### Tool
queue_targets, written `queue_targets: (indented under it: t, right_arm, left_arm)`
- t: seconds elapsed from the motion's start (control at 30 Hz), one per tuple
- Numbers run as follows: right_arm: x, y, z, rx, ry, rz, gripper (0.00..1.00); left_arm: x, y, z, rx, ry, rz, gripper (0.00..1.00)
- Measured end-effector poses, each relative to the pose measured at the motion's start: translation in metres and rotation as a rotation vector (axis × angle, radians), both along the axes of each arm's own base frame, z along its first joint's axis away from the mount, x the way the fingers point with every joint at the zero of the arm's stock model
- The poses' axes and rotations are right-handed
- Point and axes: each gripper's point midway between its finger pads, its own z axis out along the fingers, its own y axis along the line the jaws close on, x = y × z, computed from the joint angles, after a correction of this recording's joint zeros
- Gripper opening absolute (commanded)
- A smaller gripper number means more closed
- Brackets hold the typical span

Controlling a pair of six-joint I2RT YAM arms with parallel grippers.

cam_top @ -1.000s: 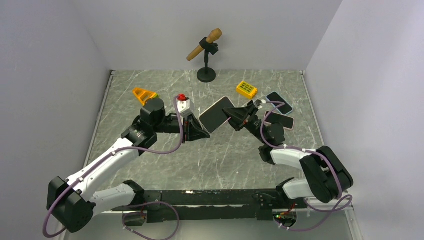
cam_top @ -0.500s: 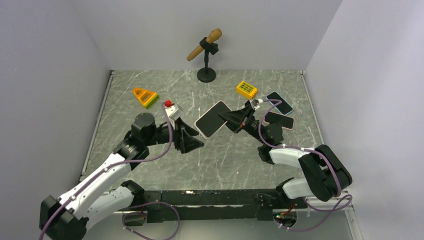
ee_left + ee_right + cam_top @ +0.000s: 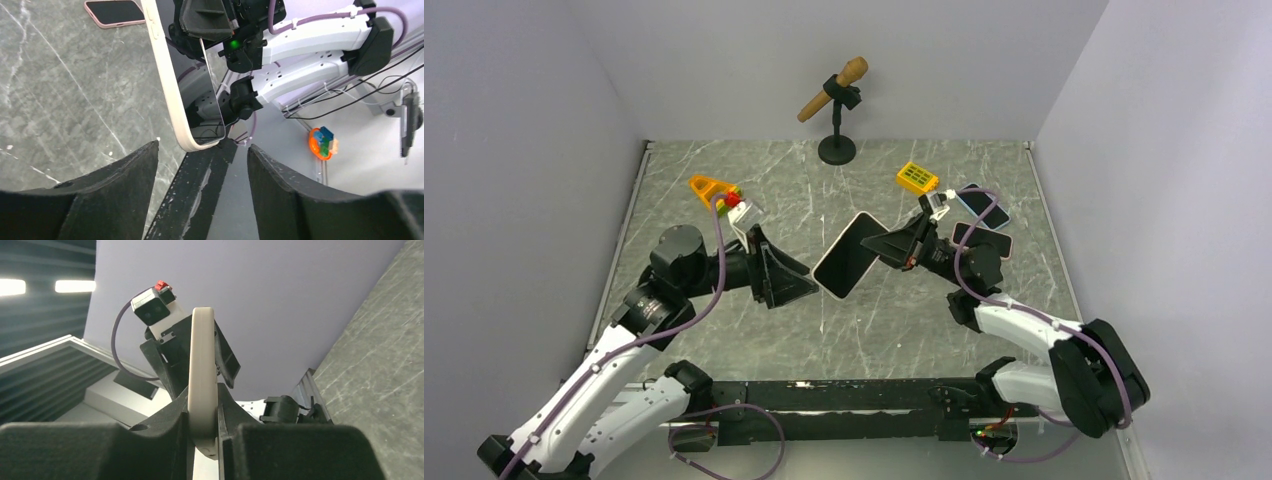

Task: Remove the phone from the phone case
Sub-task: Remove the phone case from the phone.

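Note:
A phone in a cream-white case [image 3: 848,256] hangs in the air above the table's middle, dark screen up. My right gripper [image 3: 886,243] is shut on its right end; in the right wrist view the case's edge [image 3: 202,385] stands pinched between both fingers. My left gripper [image 3: 799,285] is open and empty, just left of the phone and not touching it. In the left wrist view the cased phone [image 3: 186,85] rises beyond the wide-apart fingers [image 3: 115,180].
Two more phones lie at the right: a dark one [image 3: 983,205] and a pink-cased one [image 3: 982,240], which also shows in the left wrist view [image 3: 114,12]. A yellow block [image 3: 917,178], an orange triangular toy [image 3: 712,189] and a microphone stand [image 3: 836,148] sit further back.
My left arm has drawn back to the left and let go of the phone. My right gripper has kept the phone, lifted and tilted it more steeply.

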Motion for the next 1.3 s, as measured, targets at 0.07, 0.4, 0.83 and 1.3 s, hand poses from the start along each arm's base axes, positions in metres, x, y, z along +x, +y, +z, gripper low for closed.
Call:
queue_targets:
  t: [0.07,0.4,0.83,1.3]
  right_arm:
    - [-0.004,-0.001,0.003,-0.016,-0.023,-0.008,0.00]
    - [-0.004,0.000,0.006,-0.073,-0.055,-0.025,0.00]
    - [-0.002,0.001,0.011,-0.106,-0.108,-0.047,0.00]
    - [0.000,0.006,0.022,0.011,-0.036,0.027,0.00]
  left_arm:
    - [-0.002,0.000,0.002,-0.013,0.027,0.003,0.62]
    - [-0.004,-0.006,-0.007,-0.038,0.110,-0.027,0.37]
    - [0.001,-0.014,-0.020,-0.036,0.198,-0.065,0.01]
    - [0.002,-0.009,-0.020,-0.052,-0.044,-0.300,0.00]
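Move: The near-left corner of the phone case lies about 3 cm to the right of my open left hand, 1 cm ahead and some 2 cm lower; the case's middle is about 9 cm right and 5 cm ahead. From that hand, down on the table, the yellow box lies about 25 cm right and 25 cm ahead, the orange block 23 cm left and 21 cm ahead. My right hand already holds the case; that corner lies 9 cm to its left and 6 cm back. My left hand sinks about 2 cm and eases some 2 cm right while the fingers close to pinch the near-left corner of the phone case. Keeping that pinch, I turn the hand about 15 degrees clockwise, first drawing back a centimetre, then going forward and left again. My right hand keeps its grip and rises about 2 cm. ##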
